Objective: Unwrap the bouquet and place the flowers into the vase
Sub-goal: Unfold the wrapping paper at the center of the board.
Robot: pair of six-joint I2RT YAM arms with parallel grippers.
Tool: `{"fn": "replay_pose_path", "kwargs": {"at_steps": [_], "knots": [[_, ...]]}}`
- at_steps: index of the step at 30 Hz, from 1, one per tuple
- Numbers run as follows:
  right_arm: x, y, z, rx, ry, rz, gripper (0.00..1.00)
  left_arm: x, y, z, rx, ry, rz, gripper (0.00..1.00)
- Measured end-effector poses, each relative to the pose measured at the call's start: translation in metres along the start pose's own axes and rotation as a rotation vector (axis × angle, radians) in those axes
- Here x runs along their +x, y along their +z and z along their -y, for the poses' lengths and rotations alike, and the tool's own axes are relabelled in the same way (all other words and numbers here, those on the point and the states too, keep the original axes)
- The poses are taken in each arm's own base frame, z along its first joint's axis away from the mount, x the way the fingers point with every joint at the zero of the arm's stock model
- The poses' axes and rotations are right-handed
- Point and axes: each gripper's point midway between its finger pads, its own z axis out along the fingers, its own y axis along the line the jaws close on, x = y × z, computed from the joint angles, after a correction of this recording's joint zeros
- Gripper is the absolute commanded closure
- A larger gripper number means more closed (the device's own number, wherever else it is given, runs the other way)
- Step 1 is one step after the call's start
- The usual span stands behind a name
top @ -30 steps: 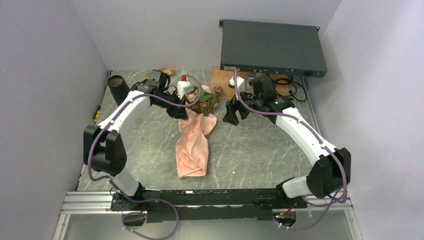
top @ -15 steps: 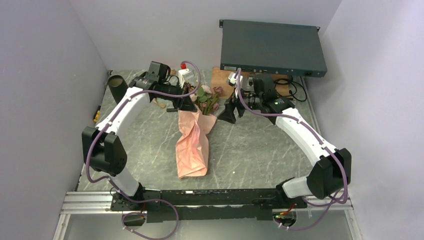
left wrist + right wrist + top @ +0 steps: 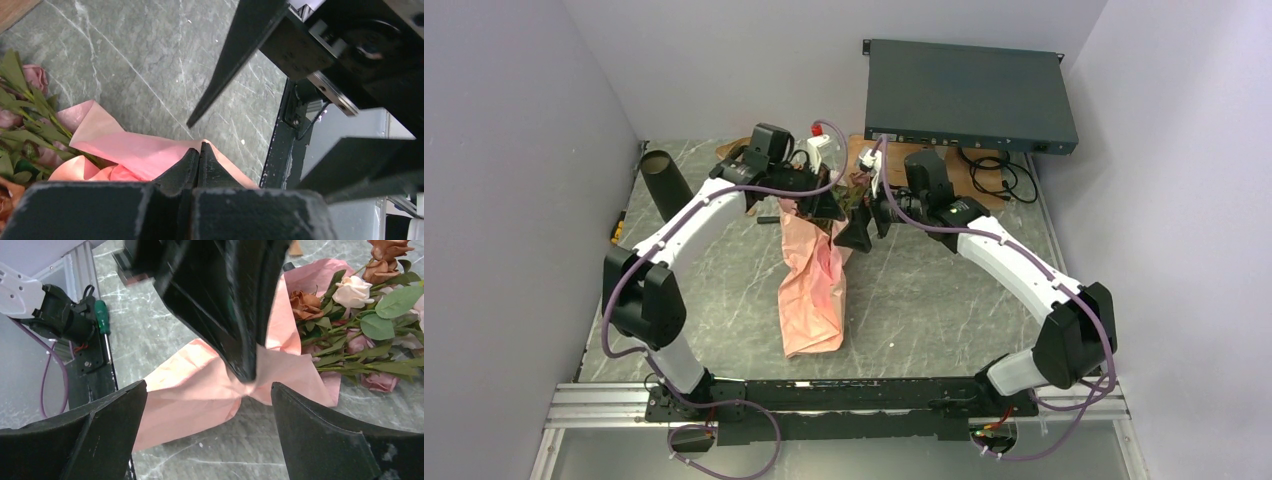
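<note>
The bouquet lies mid-table, its crinkled pink paper (image 3: 813, 290) trailing toward the near edge. My left gripper (image 3: 199, 149) is shut, pinching the paper's upper edge (image 3: 280, 365) into a pucker. The flowers (image 3: 361, 315), pink, cream and rust roses with green leaves, stick out of the opened wrap (image 3: 120, 150) and are mostly hidden by both grippers in the top view. My right gripper (image 3: 207, 387) stands wide open just right of the left one, above the paper, holding nothing. The black vase (image 3: 662, 176) stands at the far left of the table.
A dark grey rack box (image 3: 969, 95) sits at the back right on a wooden board (image 3: 861, 157), with black cables (image 3: 1001, 181) beside it. A green-handled screwdriver (image 3: 102, 322) lies along the near table edge, by the left arm's base. The arms' mounting rail (image 3: 824, 395) runs along the near edge.
The left gripper has moved right, carrying the paper's edge with it. The right arm has swung left up to the bouquet, and its jaws have stayed wide open.
</note>
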Motion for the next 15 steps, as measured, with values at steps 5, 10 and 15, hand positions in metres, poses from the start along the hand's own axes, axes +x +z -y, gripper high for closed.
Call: {"fn": "replay_pose_path", "kwargs": {"at_steps": [5,10,15], "knots": [[-0.002,0.004,0.001,0.029,-0.003,0.004,0.03,0.004,0.021,-0.003,-0.001,-0.009,-0.015,1.00],[0.006,0.007,0.017,0.102,0.014,-0.021,0.26,0.000,0.027,-0.002,0.006,-0.005,-0.003,1.00],[0.030,0.008,0.026,0.144,0.050,-0.081,0.73,-0.002,0.027,-0.002,0.005,0.003,0.003,0.75]]}}
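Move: The raised edge of the wrapping paper is already pinched in the left fingertips. It lies about 2 cm ahead, 2 cm left and 2 cm below the midpoint of the right hand's wide-open jaws. The bouquet lies below, about 10 cm ahead of the left hand, 1 cm to its left and 9 cm lower. The main sheet trails some 9 cm back, 3 cm left and 11 cm below that hand. The paper's raised edge is carried about 2.5 cm to the right and a little down by the still-shut left fingers, which then hold it out between the right hand's jaws. The right hand hovers, then sinks about 4 cm and eases slightly forward, bringing its fingers round the paper just under the left fingertips and closing them from wide open to about half. ##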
